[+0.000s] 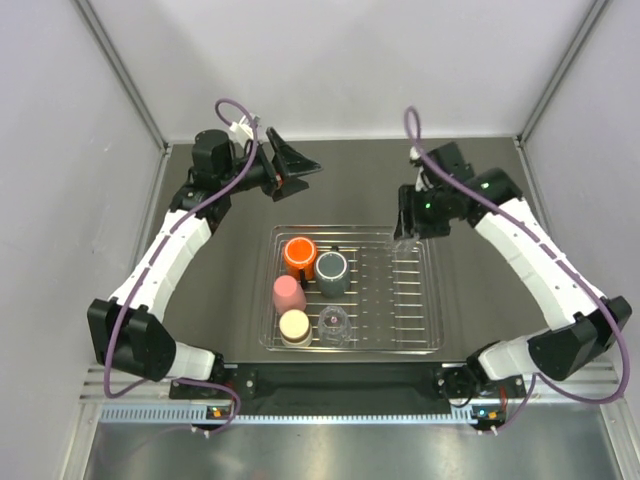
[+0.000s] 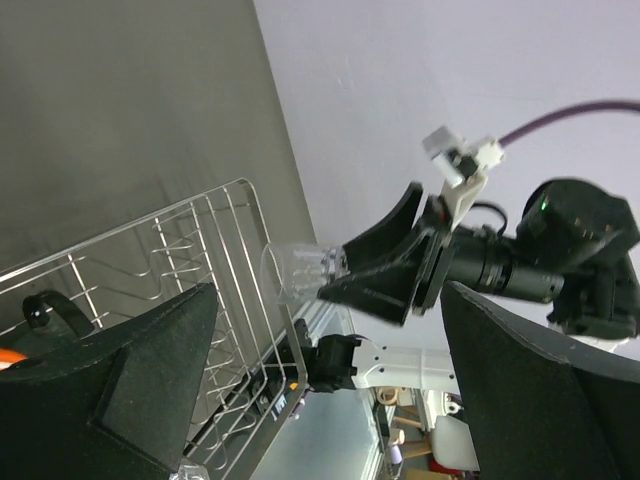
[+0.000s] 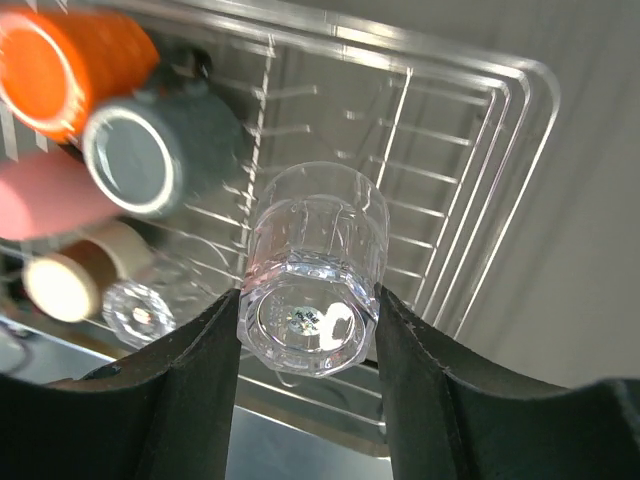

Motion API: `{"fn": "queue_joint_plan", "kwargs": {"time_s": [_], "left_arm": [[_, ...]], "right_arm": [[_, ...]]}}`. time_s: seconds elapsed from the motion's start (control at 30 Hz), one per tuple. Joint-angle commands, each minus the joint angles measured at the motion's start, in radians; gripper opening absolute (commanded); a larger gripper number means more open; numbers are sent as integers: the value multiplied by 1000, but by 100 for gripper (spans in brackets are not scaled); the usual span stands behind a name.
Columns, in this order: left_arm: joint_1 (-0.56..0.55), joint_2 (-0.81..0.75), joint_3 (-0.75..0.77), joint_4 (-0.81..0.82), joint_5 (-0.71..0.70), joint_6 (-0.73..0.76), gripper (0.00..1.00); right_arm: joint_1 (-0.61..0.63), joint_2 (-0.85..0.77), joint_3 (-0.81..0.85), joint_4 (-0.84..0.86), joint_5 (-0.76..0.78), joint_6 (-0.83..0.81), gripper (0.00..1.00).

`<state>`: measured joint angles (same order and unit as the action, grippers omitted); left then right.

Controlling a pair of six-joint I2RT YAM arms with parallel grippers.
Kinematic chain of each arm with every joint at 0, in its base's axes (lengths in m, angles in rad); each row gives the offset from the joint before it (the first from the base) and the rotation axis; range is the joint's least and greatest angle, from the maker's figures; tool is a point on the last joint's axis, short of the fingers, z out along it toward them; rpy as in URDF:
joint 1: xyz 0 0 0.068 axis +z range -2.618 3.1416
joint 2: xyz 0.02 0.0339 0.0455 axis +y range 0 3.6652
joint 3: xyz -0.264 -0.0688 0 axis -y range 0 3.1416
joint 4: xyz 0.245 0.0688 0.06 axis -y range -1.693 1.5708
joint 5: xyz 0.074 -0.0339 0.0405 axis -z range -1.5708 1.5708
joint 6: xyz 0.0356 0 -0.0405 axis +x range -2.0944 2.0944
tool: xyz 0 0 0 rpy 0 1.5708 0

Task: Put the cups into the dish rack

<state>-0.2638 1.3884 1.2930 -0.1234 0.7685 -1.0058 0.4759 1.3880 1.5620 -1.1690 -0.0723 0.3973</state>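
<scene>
The silver wire dish rack (image 1: 412, 300) lies mid-table. In its left half stand an orange cup (image 1: 299, 256), a dark grey cup (image 1: 332, 271), a pink cup (image 1: 288, 292), a cream cup (image 1: 294, 326) and a clear cup (image 1: 334, 323). My right gripper (image 3: 308, 322) is shut on another clear cup (image 3: 312, 270), held base-up above the rack's (image 3: 505, 140) bare right half, over the far right corner in the top view. The left gripper (image 1: 292, 165) hangs open and empty beyond the rack's far left corner, well apart from the cups. Its wrist view shows the held clear cup (image 2: 297, 272).
Grey walls enclose the table on the left, back and right. The arm bases and a metal rail (image 1: 340, 412) run along the near edge. The rack sits between the two arms.
</scene>
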Motion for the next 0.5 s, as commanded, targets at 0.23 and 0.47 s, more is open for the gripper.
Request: {"fn": "queue_joint_plan", "kwargs": {"time_s": [0.23,0.47], "left_arm": [[3,9,26,-27,-9,29,98],[3,-2,8,-25,-3,13,98]], "right_arm": [[220,-49,-216,-32,250,-3,0],[221,-58,-316,20,258,11,0]]}}
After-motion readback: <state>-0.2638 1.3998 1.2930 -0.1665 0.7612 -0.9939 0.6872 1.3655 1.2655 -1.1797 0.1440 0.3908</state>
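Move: The right gripper holds the clear glass upside down. The free right-hand part of the dish rack it is bound for lies about 8 cm back and some 18 cm below, with next to no sideways offset. The grey mug stands about 17 cm to the gripper's left and level with it, the racked clear cup about 16 cm left and 12 cm back, both roughly 19 cm below. From the left gripper, that free part lies some 16 cm back, 20 cm right and 28 cm down. Lower the right gripper about 9 cm towards the free right-hand part of the rack while drawing it back some 6 cm, easing off towards the end. Turn the wrist about 20 degrees as you go so the fingers point more nearly straight down, and keep the pinch on the upside-down glass. ##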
